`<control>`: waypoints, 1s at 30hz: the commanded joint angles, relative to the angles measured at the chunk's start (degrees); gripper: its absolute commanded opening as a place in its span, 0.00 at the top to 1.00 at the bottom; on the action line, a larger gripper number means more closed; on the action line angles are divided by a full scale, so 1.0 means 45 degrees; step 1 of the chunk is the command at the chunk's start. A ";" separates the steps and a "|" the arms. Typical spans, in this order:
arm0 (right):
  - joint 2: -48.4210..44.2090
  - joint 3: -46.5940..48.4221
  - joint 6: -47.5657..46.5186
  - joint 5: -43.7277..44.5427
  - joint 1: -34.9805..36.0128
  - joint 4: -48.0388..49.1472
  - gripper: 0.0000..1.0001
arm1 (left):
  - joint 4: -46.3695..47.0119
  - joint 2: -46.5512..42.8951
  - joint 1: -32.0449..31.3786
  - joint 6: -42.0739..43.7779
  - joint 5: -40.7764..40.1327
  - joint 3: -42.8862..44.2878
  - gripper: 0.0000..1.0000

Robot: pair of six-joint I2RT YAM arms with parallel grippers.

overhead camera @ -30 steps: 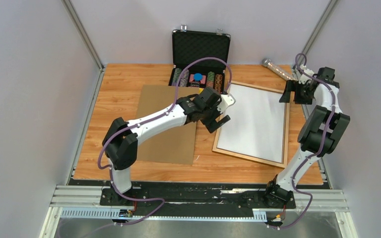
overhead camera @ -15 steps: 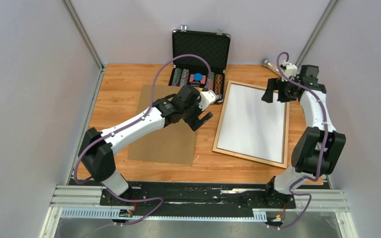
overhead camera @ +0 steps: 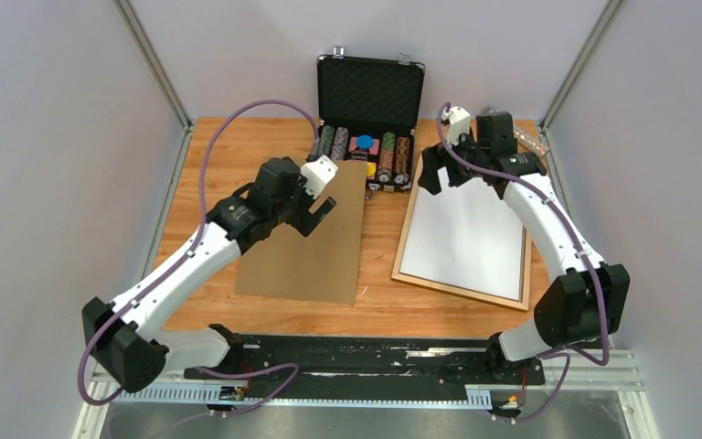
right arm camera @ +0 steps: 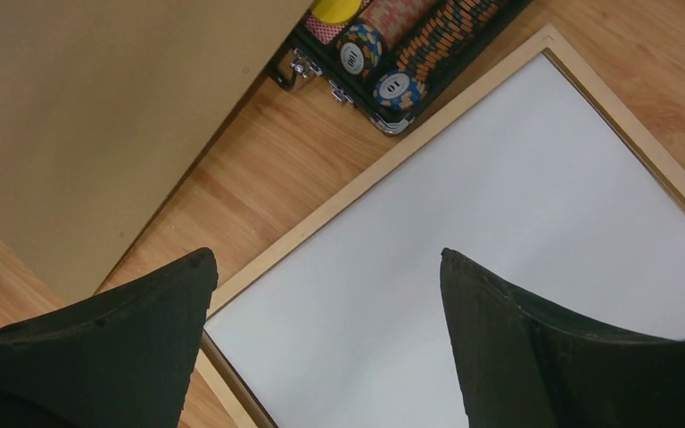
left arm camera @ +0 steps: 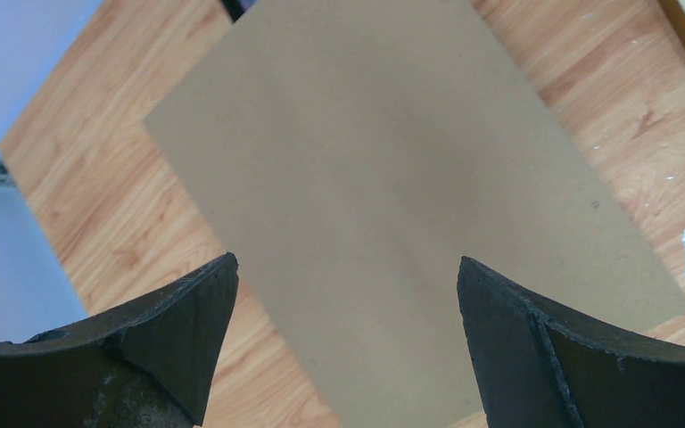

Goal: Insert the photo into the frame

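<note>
The frame (overhead camera: 405,233), a thin light-wood rectangle, lies flat at the right of the table. The photo (overhead camera: 466,229) lies inside it with its plain white back up; its printed side is hidden. My right gripper (overhead camera: 441,176) hangs open over the frame's far left corner. In the right wrist view its empty fingers (right arm camera: 325,252) straddle the photo (right arm camera: 517,205) and the frame rail (right arm camera: 339,201). My left gripper (overhead camera: 317,217) stands open and empty above the brown backing panel (overhead camera: 306,256); the left wrist view shows its fingers (left arm camera: 346,260) spread over that panel (left arm camera: 392,160).
An open black poker-chip case (overhead camera: 370,91) stands at the back centre, its chips next to the frame's far corner (right arm camera: 392,53). A silvery cylinder (overhead camera: 535,142) lies at the back right, mostly behind the right arm. Grey walls close in both sides.
The left arm pulled back leftward from the frame's left rail to over the backing panel. The right arm swung left from the frame's right rail to its far left corner, jaws a little wider.
</note>
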 commanded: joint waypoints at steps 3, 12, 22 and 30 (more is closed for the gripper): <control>-0.0497 0.0655 0.0041 0.1396 0.1549 0.0593 0.07 | -0.0731 -0.2031 0.0596 0.0511 -0.1112 -0.0173 0.00; -0.1976 -0.0855 0.0134 0.2953 0.2490 0.0779 0.06 | -0.1829 -0.3775 0.1414 0.0143 -0.1584 -0.0461 0.00; -0.4529 -0.3269 -0.0626 0.3443 0.2548 0.0863 0.05 | -0.1634 -0.3924 0.3362 -0.0419 -0.1580 -0.0781 0.00; -0.4400 -0.3312 -0.0368 0.2043 0.2543 0.1055 0.05 | -0.0071 -0.3259 0.5947 -0.0058 0.0228 -0.1456 0.00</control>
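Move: The brown backing board lies flat about 20 cm below the left hand, its middle some 7 cm ahead and roughly level sideways; from the right hand that middle is about 38 cm to the left, at the same depth. The frame with the photo in it has its middle about 2 cm back and 6 cm right of the right hand, 19 cm down. The poker case sits some 21 cm beyond the board's middle and 18 cm right of it. The backing board's left side is what the open left hand heads for: it sweeps about 16 cm left over the board and past its left edge, rising 5 cm before sinking back halfway and turning some 25 degrees counter-clockwise. The right hand, also open and empty above the frame, edges 4 cm left, then swings back towards the base by about 8 cm, losing that leftward gain and tilting its fingers up around 10 degrees. ##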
